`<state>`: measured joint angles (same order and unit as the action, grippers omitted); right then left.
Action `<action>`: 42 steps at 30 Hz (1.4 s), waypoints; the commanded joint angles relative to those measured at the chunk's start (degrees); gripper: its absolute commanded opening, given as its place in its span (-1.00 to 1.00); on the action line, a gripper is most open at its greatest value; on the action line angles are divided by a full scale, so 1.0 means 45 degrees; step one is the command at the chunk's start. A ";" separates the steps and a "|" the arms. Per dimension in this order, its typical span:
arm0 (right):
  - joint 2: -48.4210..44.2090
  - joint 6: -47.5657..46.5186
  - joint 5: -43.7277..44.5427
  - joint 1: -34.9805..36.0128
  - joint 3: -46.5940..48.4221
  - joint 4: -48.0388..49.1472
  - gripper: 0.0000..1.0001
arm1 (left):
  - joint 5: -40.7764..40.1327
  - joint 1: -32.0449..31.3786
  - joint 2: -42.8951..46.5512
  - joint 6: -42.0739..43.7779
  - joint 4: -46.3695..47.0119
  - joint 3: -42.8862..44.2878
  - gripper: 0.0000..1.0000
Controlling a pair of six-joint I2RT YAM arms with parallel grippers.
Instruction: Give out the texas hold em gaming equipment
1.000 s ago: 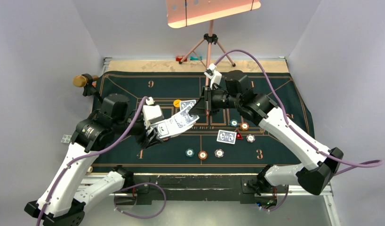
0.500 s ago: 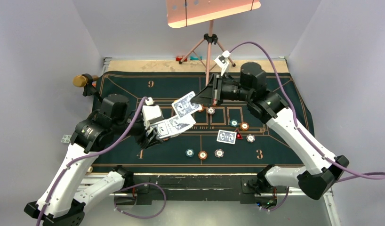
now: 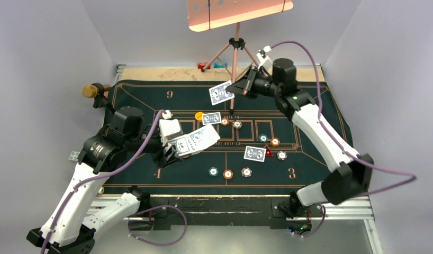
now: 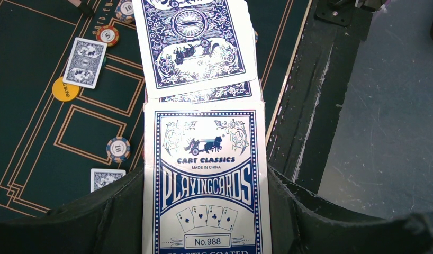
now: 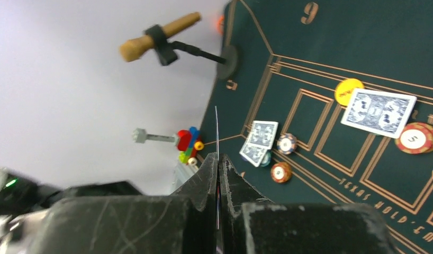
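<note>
My left gripper [image 3: 174,147] is shut on a blue and white playing-card box [image 4: 204,190], held above the mat's left half. Blue-backed cards [image 4: 196,47] fan out of the box's far end. Over the far middle of the mat, my right gripper [image 3: 242,87] is shut on a single card [image 3: 220,93]; the right wrist view shows that card edge-on [image 5: 216,129] between the closed jaws. On the mat lie one card [image 3: 211,118] beside a yellow disc [image 3: 199,115], two overlapping cards [image 3: 254,153], a red triangular marker [image 3: 268,153], and teal, orange and white chips [image 3: 227,174].
The dark green felt mat [image 3: 151,95] covers the table. A tripod [image 3: 235,50] stands at the far middle. A wooden-headed stand [image 3: 90,91] sits at the mat's far left corner. Small coloured pieces [image 3: 212,65] lie behind the mat.
My right gripper has pulled one card off the fanned deck and carried it up and toward the far side. The left arm and its box have stayed put.
</note>
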<state>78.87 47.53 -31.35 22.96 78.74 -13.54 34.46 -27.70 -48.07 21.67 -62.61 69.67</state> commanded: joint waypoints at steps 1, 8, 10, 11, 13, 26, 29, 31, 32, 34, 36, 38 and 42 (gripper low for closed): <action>0.1694 -0.0281 0.0934 0.0036 -0.0617 0.1311 -1.00 | 0.0351 0.0102 0.0126 0.0064 0.0283 0.0519 -1.00; 0.4160 -0.0411 0.2756 0.0634 -0.1301 0.3313 -1.00 | 0.0331 0.0107 0.0173 0.0034 0.0358 0.0368 -1.00; 0.4881 -0.0341 0.3007 0.0788 -0.1041 0.3588 -1.00 | 0.0296 0.0107 0.0185 0.0028 0.0376 0.0340 -1.00; 0.5235 -0.0346 0.3201 0.0868 -0.0829 0.3557 -1.00 | 0.0256 0.0107 0.0189 0.0033 0.0378 0.0329 -1.00; 0.5928 -0.0271 0.3676 0.1049 -0.0448 0.3625 -1.00 | 0.0251 0.0104 0.0193 0.0013 0.0402 0.0302 -1.00; 0.8755 0.1053 0.5963 0.1712 0.0841 0.4216 -1.00 | 0.0282 0.0102 0.0145 -0.0012 0.0410 0.0378 -1.00; 0.8975 0.1133 0.6090 0.1739 0.0987 0.4155 -1.00 | 0.0292 0.0102 0.0153 -0.0028 0.0445 0.0322 -1.00; 0.9112 0.1154 0.6043 0.1746 0.1163 0.3919 -1.00 | 0.0311 0.0117 0.0155 -0.0030 0.0437 0.0338 -1.00; 0.9121 0.1157 0.6007 0.1764 0.1173 0.3836 -0.96 | 0.0311 0.0104 0.0153 -0.0026 0.0432 0.0355 -1.00; 0.9064 0.1119 0.5996 0.1780 0.1108 0.3801 -0.75 | 0.0299 0.0102 0.0156 -0.0031 0.0399 0.0377 -1.00; 0.8971 0.1101 0.5900 0.1790 0.1068 0.3697 -0.48 | 0.0275 0.0107 0.0174 -0.0011 0.0378 0.0377 -1.00; 0.8865 0.0981 0.5824 0.1789 0.1104 0.3481 -0.26 | 0.0258 0.0103 0.0188 0.0006 0.0346 0.0368 -1.00; 0.8515 0.0713 0.5744 0.1792 0.1074 0.2983 0.14 | 0.0233 0.0112 0.0243 0.0009 0.0328 0.0376 -1.00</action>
<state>119.79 52.01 -5.78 30.74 81.80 2.13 34.44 -27.70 -47.94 21.67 -62.63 69.67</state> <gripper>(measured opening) 0.520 0.707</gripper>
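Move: The right hand holds a playing card high up. It is taking it to the card already lying by the small blind button, roughly 8 cm ahead, 8 cm left and 31 cm below. The button lies about 6 cm left of that card and 1 cm farther out, the orange chip stack some 6 cm right of it and 2 cm nearer. The pink stand's foot is 12 cm ahead of the hand and 2 cm to its right. From the left hand, the lying card is about 27 cm ahead, 13 cm right, 23 cm below. Steeply down and forward, veering left, the right hand carries its pinched card in, dropping nearly 30 cm while reaching about 13 cm out, fast at first and then easing. The wrist tips down and turns clockwise, each some 20 degrees. Low beside the lying card it stops, and its fingers open to about half, freeing the card. ##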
